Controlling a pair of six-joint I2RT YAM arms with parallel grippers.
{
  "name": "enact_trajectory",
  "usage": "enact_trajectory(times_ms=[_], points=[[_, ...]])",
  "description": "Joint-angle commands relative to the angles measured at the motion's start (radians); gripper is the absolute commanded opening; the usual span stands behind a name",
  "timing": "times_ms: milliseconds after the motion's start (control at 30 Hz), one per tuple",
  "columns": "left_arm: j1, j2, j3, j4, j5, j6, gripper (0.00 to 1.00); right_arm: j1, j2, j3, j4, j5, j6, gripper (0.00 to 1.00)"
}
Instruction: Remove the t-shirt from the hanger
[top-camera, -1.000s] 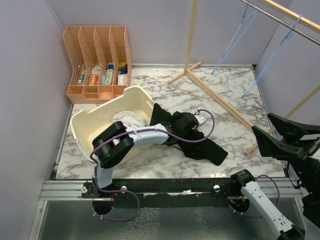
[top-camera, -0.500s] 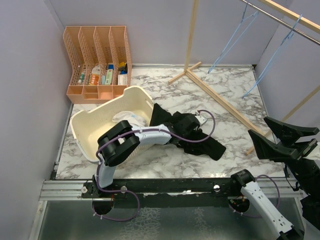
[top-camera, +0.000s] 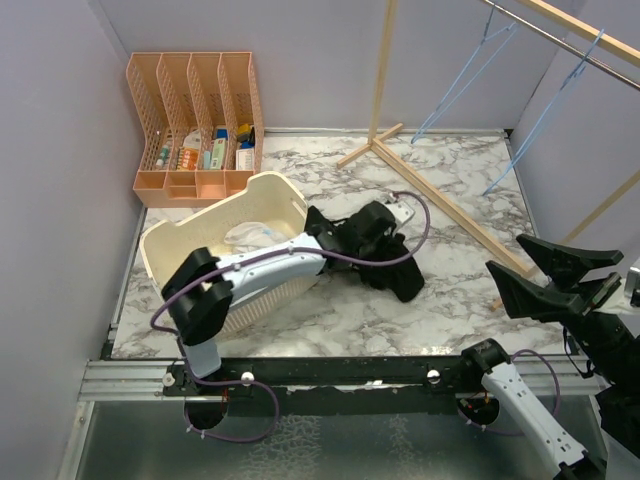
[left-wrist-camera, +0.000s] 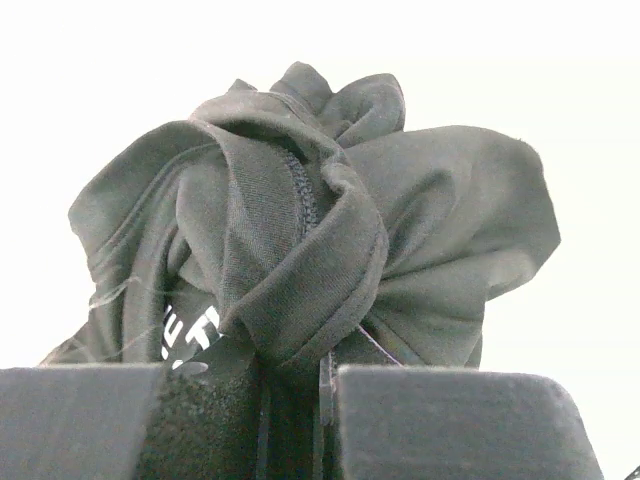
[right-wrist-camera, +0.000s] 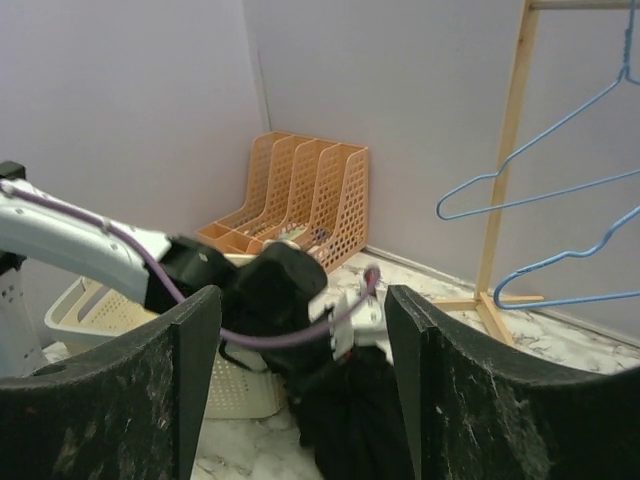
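Observation:
The black t-shirt (top-camera: 397, 276) hangs bunched from my left gripper (top-camera: 383, 243), its lower end on the marble table right of the basket. In the left wrist view the grey-black cloth (left-wrist-camera: 320, 220) fills the middle, and my left gripper (left-wrist-camera: 298, 405) is shut on its folds. My right gripper (top-camera: 556, 276) is open and empty at the right edge, well apart from the shirt. Its wrist view looks between its fingers (right-wrist-camera: 300, 400) at the shirt (right-wrist-camera: 365, 425) and the left arm. Two blue hangers (top-camera: 470, 72) hang bare on the rail; they also show in the right wrist view (right-wrist-camera: 545, 175).
A cream laundry basket (top-camera: 180, 240) with pale cloth inside stands left of the shirt. An orange file organizer (top-camera: 195, 120) is at the back left. The wooden rack's foot (top-camera: 440, 195) runs diagonally across the back right of the table.
My left gripper has risen and moved away from me with the t-shirt, gathering the cloth up off the table. My right gripper has shifted slightly left.

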Motion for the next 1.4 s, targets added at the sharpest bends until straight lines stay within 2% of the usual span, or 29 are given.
enact_trajectory(times_ms=[0,300,533,700,900,933,1000,1033,1067,1167,1367], points=[[0.027,-0.206,0.11,-0.018,-0.145,0.081,0.0,-0.003,0.044,-0.03,-0.051,-0.101,-0.014,0.67],[0.07,-0.453,0.24,-0.077,-0.372,0.229,0.0,-0.003,0.088,-0.09,-0.065,-0.177,-0.031,0.67],[0.076,-0.624,0.245,-0.135,-0.55,0.286,0.0,-0.003,0.125,-0.143,-0.045,-0.218,-0.023,0.66],[0.078,-0.753,0.086,-0.178,-0.643,0.271,0.0,-0.003,0.162,-0.164,-0.016,-0.252,-0.007,0.66],[0.08,-0.888,-0.144,-0.303,-0.611,0.037,0.0,-0.003,0.196,-0.217,0.021,-0.264,0.015,0.66],[0.08,-0.908,-0.184,-0.315,-0.592,-0.007,0.08,-0.003,0.199,-0.232,0.025,-0.264,0.02,0.66],[0.079,-0.937,-0.263,-0.323,-0.522,-0.082,0.6,-0.002,0.208,-0.267,0.037,-0.26,0.032,0.66],[0.08,-0.947,-0.3,-0.324,-0.492,-0.114,0.76,-0.003,0.214,-0.284,0.043,-0.256,0.041,0.66],[0.08,-0.952,-0.328,-0.324,-0.458,-0.124,0.83,-0.002,0.22,-0.299,0.049,-0.247,0.047,0.66],[0.079,-0.957,-0.363,-0.325,-0.435,-0.139,0.98,-0.002,0.238,-0.34,0.066,-0.207,0.06,0.67],[0.079,-1.026,-0.399,-0.177,-0.386,-0.047,0.99,-0.002,0.3,-0.418,0.125,-0.067,0.104,0.73]])
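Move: The left hand already grips the black t-shirt, about 11 cm above the table. The basket's middle lies some 32 cm to its left, 2 cm back and 2 cm below, with the rim standing higher than the hand. In the basket the white t-shirt lies about 28 cm left, 3 cm ahead and 8 cm below; the wooden stand's foot bar is around 11 cm ahead, 15 cm right and 10 cm below. From the empty right hand the basket is roughly 43 cm left, 16 cm ahead and 36 cm below. Up first and then sweeping left, the left arm lifts the gripped black t-shirt some 33 cm, carries it about 25 cm left over the basket while the wrist tips up and swings counter-clockwise, then sinks about 20 cm and opens wide, letting go. The empty right hand, still open, comes down, forward and a little left, tipping its fingers down. ##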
